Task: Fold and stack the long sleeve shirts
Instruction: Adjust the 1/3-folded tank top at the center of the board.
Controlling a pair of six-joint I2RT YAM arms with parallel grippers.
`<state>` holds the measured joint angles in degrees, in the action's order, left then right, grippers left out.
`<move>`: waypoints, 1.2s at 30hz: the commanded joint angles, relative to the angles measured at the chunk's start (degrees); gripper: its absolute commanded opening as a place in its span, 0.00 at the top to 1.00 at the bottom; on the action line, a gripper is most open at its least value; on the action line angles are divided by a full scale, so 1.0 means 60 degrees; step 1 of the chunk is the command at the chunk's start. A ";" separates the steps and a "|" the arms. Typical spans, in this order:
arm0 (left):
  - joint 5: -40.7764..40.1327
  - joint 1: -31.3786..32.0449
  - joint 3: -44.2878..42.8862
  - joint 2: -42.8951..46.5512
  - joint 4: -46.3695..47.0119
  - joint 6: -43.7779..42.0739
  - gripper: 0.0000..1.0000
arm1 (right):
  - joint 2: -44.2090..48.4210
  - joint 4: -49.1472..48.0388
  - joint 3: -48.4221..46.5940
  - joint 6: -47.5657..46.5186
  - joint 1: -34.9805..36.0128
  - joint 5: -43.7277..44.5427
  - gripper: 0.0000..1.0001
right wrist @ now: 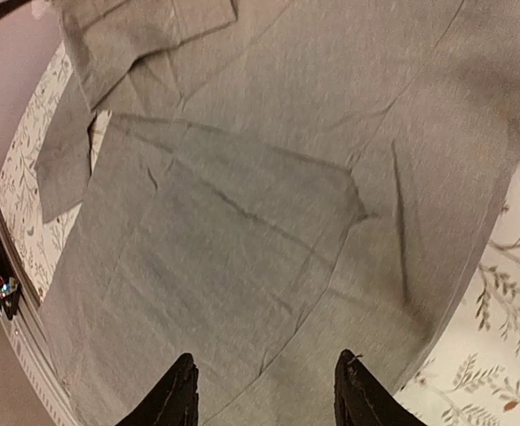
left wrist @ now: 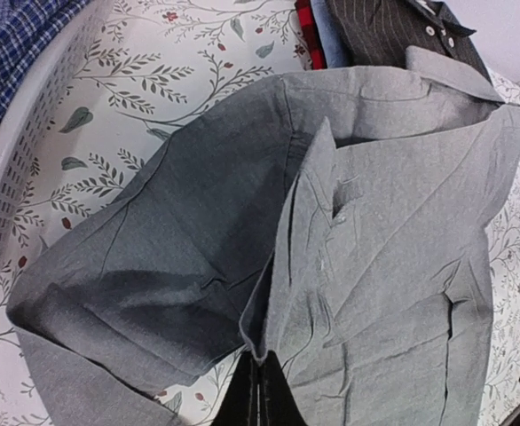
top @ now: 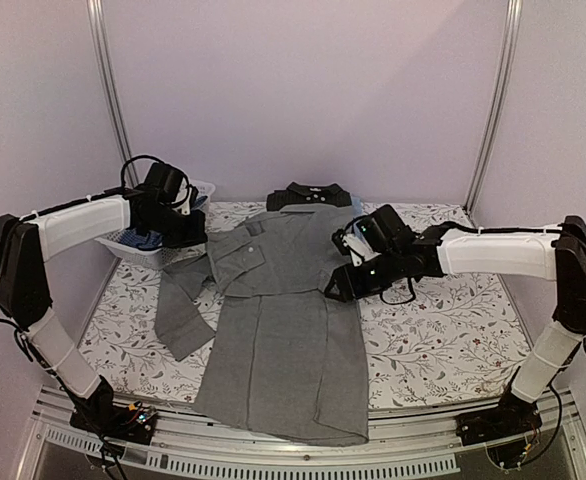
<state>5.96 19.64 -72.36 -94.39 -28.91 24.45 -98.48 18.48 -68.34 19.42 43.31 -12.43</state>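
The grey long sleeve shirt lies spread over the middle of the table, its left sleeve trailing to the left. My left gripper is shut on a pinched fold of its left front edge, lifted slightly; it sits beside the basket in the top view. My right gripper hangs open just above the shirt's right side, nothing between its fingers. A black shirt with pale buttons lies folded at the back, and light blue cloth shows under it.
A white lattice basket holding blue checked cloth stands at the back left, close to my left arm. The floral tablecloth shows on both sides of the shirt. The shirt's hem overhangs the table's near edge.
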 commanded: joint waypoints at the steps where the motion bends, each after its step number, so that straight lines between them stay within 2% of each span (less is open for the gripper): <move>1: 0.0129 0.0077 -0.0232 0.0006 0.0108 -0.0222 1.00 | 0.1505 0.1353 0.1127 0.1381 0.1448 0.0919 0.50; 6: 0.0248 0.0109 -0.0235 -0.0090 0.0068 -0.0233 1.00 | 0.2428 0.1652 0.2082 0.3667 0.3734 0.1584 0.52; 12: 0.0418 0.0174 -0.0318 -0.0207 -0.0082 -0.0169 1.00 | 0.1443 0.2293 0.1444 0.6057 0.5756 0.2752 0.52; 16: 0.0464 0.0287 -0.0352 -0.0194 -0.0109 -0.0164 1.00 | 0.0570 0.2320 0.1121 0.6683 0.6174 0.2829 0.52; 23: 0.0358 0.0320 -0.0309 -0.0109 -0.0192 -0.0193 1.00 | -0.0839 0.2686 0.0223 0.6709 0.6492 0.2748 0.53; 36: 0.0373 0.0329 -0.0350 -0.0199 -0.0192 -0.0212 1.00 | -0.1107 0.3113 0.0045 0.6598 0.6778 0.2344 0.83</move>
<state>8.14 20.97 -73.17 -95.09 -29.47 23.77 -104.33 35.14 -66.46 59.07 83.05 2.22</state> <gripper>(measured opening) 0.003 0.221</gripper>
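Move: The right hand goes for the fold line of the grey shirt near its bottom hem, about 26 cm back, 4 cm to its left and 10 cm below. The shirt's bottom right corner is some 31 cm back and 5 cm right of this hand; the sleeve flap is roughly 14 cm ahead and 20 cm left. From the left hand, still pinching the shirt's raised side, that fold line lies around 36 cm back, 23 cm right and 12 cm lower. The right hand sweeps back about 25 cm, then sinks about 9 cm, closing on cloth near the hem. ##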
